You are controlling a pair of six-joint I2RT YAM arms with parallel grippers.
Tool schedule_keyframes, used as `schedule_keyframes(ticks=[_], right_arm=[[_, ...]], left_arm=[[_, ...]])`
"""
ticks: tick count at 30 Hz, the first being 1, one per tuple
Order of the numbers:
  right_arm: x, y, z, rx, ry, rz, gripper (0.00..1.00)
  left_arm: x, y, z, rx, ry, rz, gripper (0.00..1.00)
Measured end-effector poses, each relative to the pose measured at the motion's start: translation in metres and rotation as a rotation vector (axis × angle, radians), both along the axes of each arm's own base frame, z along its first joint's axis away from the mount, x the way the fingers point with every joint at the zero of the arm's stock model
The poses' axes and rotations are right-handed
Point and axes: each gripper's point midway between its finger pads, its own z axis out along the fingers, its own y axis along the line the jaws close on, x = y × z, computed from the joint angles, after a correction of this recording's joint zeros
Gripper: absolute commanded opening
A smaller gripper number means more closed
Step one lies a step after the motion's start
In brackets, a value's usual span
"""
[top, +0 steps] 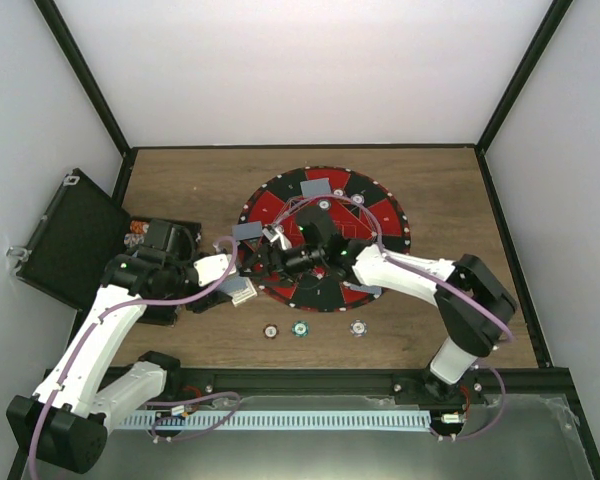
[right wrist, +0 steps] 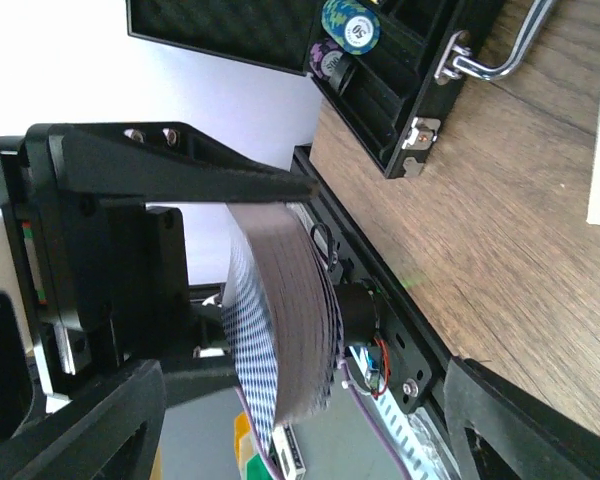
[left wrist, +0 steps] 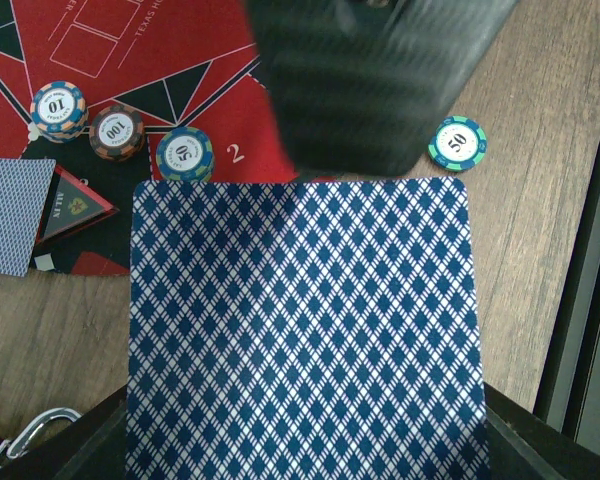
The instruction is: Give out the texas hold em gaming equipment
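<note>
My left gripper is shut on a thick deck of blue-diamond-backed playing cards, held just off the near left rim of the round red-and-black mat. Seen edge-on in the right wrist view, the deck bows under a black left finger. My right gripper is open, its fingers standing wide on either side of the deck's end without touching it. Single cards lie on the mat. Chips marked 10, 100 and 50 sit on the mat's edge; a green 50 chip lies on the wood.
The open black case stands at the left with chips in it. Three chips lie in a row on the wood near the front rail. The right arm stretches across the mat's near side.
</note>
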Motion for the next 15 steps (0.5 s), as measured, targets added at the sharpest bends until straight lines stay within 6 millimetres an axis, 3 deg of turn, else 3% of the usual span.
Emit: schedule_keyframes(ticks=[15], right_arm=[[-0.006,0.053,-0.008,0.043,0.043,0.12,0.56]], left_arm=[[0.0,0.0,0.0,0.0,-0.001,0.0,0.04]])
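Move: The deck of cards, back up in the left gripper, has its middle some 7 cm to the right gripper's left, about 2 cm back and 2 cm lower; from the left hand it lies about 2 cm to the right, level fore and aft, 1 cm lower. Nearly 20 cm below the right hand, the card at the mat's left edge is 12 cm ahead and 6 cm left. The brown chip lies 12 cm back and 1 cm left, the green chip 12 cm back and 6 cm right. Bring the right gripper about 5 cm to the left onto the free end of the deck, one finger over the card backs and the other under the deck, turning slightly counter-clockwise and narrowing the partly open fingers by about a quarter as it goes. Hold the left gripper still, keeping its grip on the deck. ##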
